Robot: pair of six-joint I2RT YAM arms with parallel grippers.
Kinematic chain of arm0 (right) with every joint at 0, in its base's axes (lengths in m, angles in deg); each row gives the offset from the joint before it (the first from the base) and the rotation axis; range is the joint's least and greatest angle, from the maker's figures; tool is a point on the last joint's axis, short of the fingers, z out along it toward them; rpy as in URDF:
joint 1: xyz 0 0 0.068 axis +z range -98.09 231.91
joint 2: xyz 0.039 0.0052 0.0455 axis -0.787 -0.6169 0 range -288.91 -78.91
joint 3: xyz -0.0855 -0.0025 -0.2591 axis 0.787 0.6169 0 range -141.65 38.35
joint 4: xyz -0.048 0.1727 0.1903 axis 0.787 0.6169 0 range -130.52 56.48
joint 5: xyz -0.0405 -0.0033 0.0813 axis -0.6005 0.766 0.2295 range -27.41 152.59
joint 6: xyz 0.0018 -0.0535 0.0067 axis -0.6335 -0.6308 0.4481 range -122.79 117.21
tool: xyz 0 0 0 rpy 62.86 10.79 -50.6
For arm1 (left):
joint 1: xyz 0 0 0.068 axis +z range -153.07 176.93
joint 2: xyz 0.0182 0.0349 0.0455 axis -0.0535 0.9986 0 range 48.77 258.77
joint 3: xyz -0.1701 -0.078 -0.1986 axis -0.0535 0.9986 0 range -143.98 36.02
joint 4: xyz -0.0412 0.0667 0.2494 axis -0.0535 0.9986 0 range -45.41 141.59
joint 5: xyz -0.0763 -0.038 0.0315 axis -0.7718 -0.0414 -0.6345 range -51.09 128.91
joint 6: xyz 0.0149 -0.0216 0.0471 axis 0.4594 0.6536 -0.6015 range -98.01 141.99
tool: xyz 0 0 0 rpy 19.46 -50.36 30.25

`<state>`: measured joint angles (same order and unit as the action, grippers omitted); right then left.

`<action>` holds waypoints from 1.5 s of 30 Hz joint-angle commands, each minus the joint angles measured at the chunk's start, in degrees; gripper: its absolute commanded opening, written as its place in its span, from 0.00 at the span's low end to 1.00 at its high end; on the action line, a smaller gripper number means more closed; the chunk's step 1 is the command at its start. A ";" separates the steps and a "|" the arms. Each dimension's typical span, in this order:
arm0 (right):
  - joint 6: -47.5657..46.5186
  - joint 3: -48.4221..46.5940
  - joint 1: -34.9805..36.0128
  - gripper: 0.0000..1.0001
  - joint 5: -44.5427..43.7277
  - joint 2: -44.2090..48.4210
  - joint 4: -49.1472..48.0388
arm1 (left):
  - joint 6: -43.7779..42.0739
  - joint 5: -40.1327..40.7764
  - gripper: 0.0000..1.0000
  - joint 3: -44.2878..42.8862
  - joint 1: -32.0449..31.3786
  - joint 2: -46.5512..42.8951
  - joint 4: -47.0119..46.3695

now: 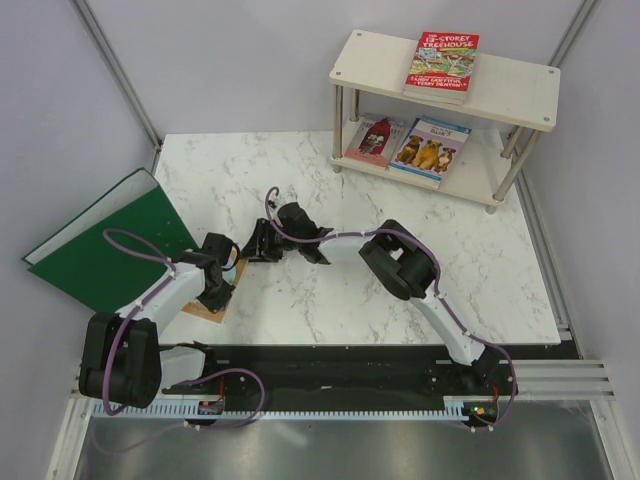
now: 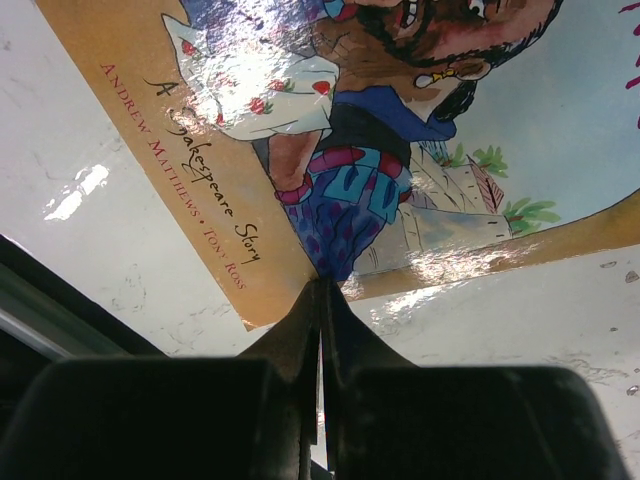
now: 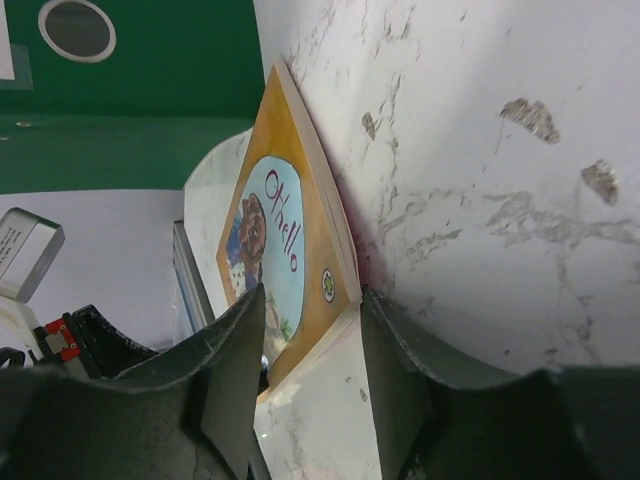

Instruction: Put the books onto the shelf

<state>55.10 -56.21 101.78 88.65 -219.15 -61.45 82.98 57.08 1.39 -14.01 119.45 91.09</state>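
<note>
A tan book (image 1: pixel 205 312) titled Othello lies at the near left of the marble table (image 1: pixel 400 300). My left gripper (image 1: pixel 218 290) is shut on its edge (image 2: pixel 322 285), and the cover (image 2: pixel 400 150) fills the left wrist view. In the right wrist view the tan book (image 3: pixel 280 250) lies flat on the table, seen aslant. My right gripper (image 3: pixel 310 300) is open, its fingers either side of the book's corner with a gap. The shelf (image 1: pixel 520 85) stands at the far right. A red Treehouse book (image 1: pixel 443 62) lies on its top board, a red-figure book (image 1: pixel 375 140) and a brown-dogs book (image 1: pixel 430 145) on the lower one.
A large green folder (image 1: pixel 110 250) lies half off the table's left edge, close behind the left arm, and shows in the right wrist view as the green folder (image 3: pixel 150 90). Grey walls close in left and right. A black rail (image 1: pixel 330 375) runs along the near edge.
</note>
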 commanded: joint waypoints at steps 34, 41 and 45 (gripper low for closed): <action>-31.96 25.13 -19.62 0.00 16.54 38.28 23.74 | -33.21 -27.71 0.90 2.63 -0.75 -30.50 -27.04; -34.33 23.90 -23.76 0.00 30.59 42.51 26.11 | -32.52 -45.75 0.93 7.91 -0.75 -29.02 -49.26; -35.56 23.90 -24.90 0.00 36.59 45.23 26.64 | -32.25 -52.61 0.93 8.18 -0.75 -23.58 -58.79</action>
<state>22.64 -31.76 77.95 114.33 -178.89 -35.01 53.19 15.88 9.30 -14.71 91.95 48.75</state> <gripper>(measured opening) 0.020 0.928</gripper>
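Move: Just under the left hand's shut fingertips is the near right edge of the Othello book, whose middle is about 6 cm ahead of that hand, 4 cm to its left and level. From the right hand, half open around the far right corner, the book's middle is some 8 cm left and 6 cm back, 1 cm lower. The shelf's near left post stands roughly 21 cm ahead of the right hand, 21 cm to its right and some 8 cm higher. Holding still on the book's near right edge, the left fingers stay put while the right hand eases back a little and shuts on the far right corner. Keeping that pinch, the right hand then carries the book about 23 cm right and 14 cm up, while the left lets off, opens wide and follows up, right and forward, its fingers swinging up from pointing down. ##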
